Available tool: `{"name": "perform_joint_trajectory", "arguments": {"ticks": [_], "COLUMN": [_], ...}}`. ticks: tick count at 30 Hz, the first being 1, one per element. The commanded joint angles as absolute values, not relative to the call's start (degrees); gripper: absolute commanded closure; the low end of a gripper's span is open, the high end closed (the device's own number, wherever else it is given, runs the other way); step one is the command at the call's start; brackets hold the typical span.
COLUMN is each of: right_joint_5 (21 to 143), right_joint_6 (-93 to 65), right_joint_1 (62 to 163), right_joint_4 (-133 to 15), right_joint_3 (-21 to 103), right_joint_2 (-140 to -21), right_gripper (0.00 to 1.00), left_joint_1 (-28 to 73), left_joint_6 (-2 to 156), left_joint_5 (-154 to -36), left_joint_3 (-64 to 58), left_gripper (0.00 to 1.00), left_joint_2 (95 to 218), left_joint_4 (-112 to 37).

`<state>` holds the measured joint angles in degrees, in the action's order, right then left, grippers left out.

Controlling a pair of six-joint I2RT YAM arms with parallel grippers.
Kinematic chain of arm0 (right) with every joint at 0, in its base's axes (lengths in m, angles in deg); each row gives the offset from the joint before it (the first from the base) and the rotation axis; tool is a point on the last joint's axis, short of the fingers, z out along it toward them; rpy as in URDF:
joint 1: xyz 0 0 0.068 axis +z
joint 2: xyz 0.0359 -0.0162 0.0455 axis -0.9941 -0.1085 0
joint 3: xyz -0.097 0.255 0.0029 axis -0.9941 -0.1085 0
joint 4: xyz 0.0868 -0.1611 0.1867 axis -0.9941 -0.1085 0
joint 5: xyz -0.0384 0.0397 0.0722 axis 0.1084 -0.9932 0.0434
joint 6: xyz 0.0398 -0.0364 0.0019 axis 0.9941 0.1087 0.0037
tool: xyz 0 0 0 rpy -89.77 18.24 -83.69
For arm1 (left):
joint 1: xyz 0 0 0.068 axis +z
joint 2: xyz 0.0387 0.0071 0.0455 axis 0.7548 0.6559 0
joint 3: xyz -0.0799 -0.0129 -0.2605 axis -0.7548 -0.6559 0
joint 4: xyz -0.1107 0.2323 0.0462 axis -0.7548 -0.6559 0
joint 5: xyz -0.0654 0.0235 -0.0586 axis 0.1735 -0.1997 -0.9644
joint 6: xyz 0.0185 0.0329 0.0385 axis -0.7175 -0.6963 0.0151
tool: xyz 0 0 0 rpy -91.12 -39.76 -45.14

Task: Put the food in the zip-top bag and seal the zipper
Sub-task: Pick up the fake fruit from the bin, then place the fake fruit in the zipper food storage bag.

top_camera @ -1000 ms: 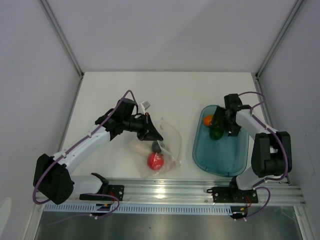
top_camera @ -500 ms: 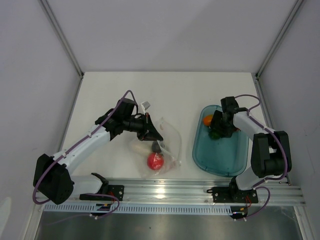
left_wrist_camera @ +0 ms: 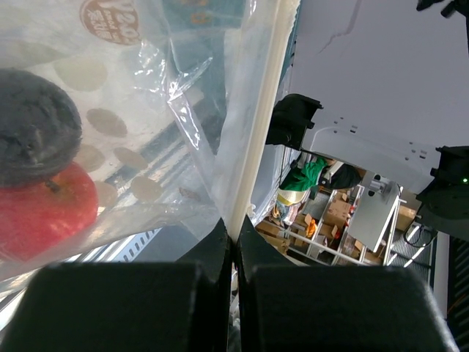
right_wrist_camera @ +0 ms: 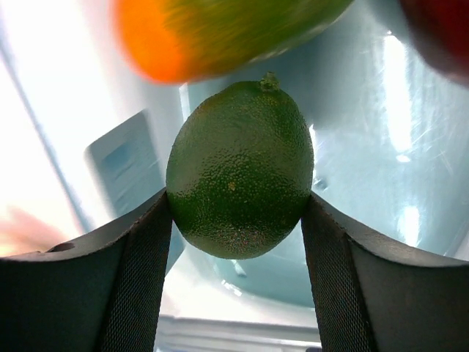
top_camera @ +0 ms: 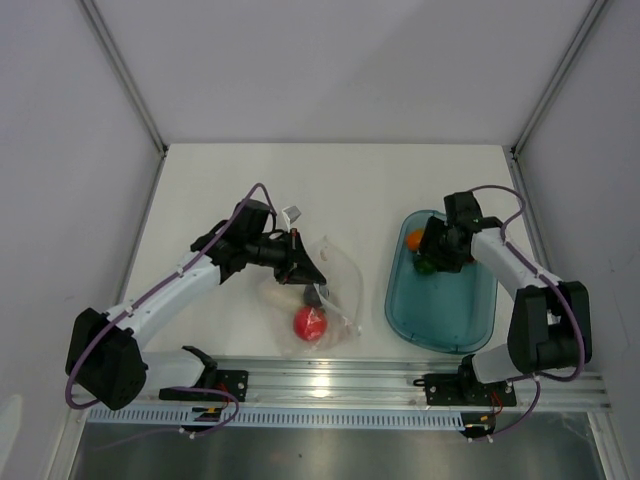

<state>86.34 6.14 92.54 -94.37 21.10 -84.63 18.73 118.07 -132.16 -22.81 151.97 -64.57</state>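
Note:
The zip-top bag [top_camera: 332, 285] lies crinkled at the table's middle left. Inside it are a red tomato [top_camera: 309, 322], a dark purple piece [top_camera: 313, 293] and a white radish [top_camera: 275, 295]. My left gripper [top_camera: 300, 268] is shut on the bag's mouth edge, pinching the zipper [left_wrist_camera: 256, 125] between its tips [left_wrist_camera: 234, 238]. The left wrist view shows the tomato [left_wrist_camera: 44, 213] and the dark piece [left_wrist_camera: 33, 136] through the plastic. My right gripper [top_camera: 432, 258] is down in the teal tray [top_camera: 440, 320], both pads touching a green lime [right_wrist_camera: 240, 169]. An orange-yellow piece [right_wrist_camera: 190, 37] lies just beyond the lime.
The teal tray's wall [right_wrist_camera: 366, 147] curves close behind the lime. A red shape [right_wrist_camera: 440, 29] shows at the top right corner of the right wrist view. A small white box is fixed to the left gripper. White walls enclose the table.
My right gripper has narrowed its jaws onto the green lime and shifted slightly over the tray's far left end. The left gripper and bag have stayed put.

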Motion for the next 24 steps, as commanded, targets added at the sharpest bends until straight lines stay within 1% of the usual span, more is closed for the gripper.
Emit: {"name": "perform_joint_trajectory", "arguments": {"ticks": [1,4,6,8,9,12,17,18,20,24], "right_joint_5": [83.64,79.43,74.33,71.17,67.06,59.85,51.39,50.25,48.65,47.42], "right_joint_6": [5.37,4.58,3.10,2.30,1.86,2.03,3.70,3.87,3.35,2.38], "right_joint_1": [93.52,94.49,95.72,96.77,98.08,101.15,105.21,106.87,108.63,112.33], "right_joint_4": [-96.02,-94.97,-93.13,-92.07,-90.24,-84.80,-80.04,-79.41,-79.32,-79.76], "right_joint_3": [23.55,24.43,25.48,26.54,26.89,26.63,26.99,26.90,27.25,27.16], "right_joint_2": [-79.28,-75.15,-73.21,-70.49,-69.61,-66.88,-66.96,-67.22,-68.28,-69.51], "right_gripper": [1.00,1.00,1.00,1.00,1.00,1.00,1.00,0.99,0.94,0.92], "left_joint_1": [18.95,19.13,19.21,19.48,19.48,19.74,19.65,19.65,19.65,19.66], "left_joint_6": [118.11,118.46,117.85,115.67,114.96,113.98,117.94,117.94,118.29,118.73], "left_joint_5": [-133.75,-134.02,-134.37,-134.98,-134.90,-134.19,-135.60,-135.34,-135.07,-133.41], "left_joint_3": [-22.34,-22.78,-21.56,-18.76,-17.61,-17.07,-20.76,-20.59,-20.76,-21.55], "left_gripper": [1.00,0.99,0.99,1.00,0.99,0.99,0.99,0.99,0.99,0.99], "left_joint_2": [151.64,151.98,152.77,154.43,154.70,155.32,154.36,154.44,153.92,151.90], "left_joint_4": [-62.59,-61.97,-61.88,-65.48,-66.10,-67.33,-62.23,-62.41,-62.15,-62.24]}}
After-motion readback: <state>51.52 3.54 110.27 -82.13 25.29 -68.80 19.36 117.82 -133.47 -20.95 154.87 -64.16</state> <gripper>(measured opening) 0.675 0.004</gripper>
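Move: The right fingers already grip the avocado low in the bin; the bag mouth it is to go to lies about 23 cm left of this hand, 10 cm back and some 10 cm higher. The mango sits about 6 cm ahead and 1 cm left of the hand, 2 cm lower; the red fruit is about 4 cm ahead and 9 cm to its right. From the left hand, pinching the bag's lip, the mouth's middle is about 3 cm ahead, 3 cm right and 3 cm below. Keeping the avocado between its fingers, the right hand lifts it clear of the bin and swings it left over the bin's edge towards the bag mouth, some 18 cm left and 17 cm up, the climb levelling off late as the hand also draws back about 6 cm. On the way the wrist turns counter-clockwise and tips the fingers from pointing down round towards the left, while the left hand goes on pinching the bag's lip almost in place. ##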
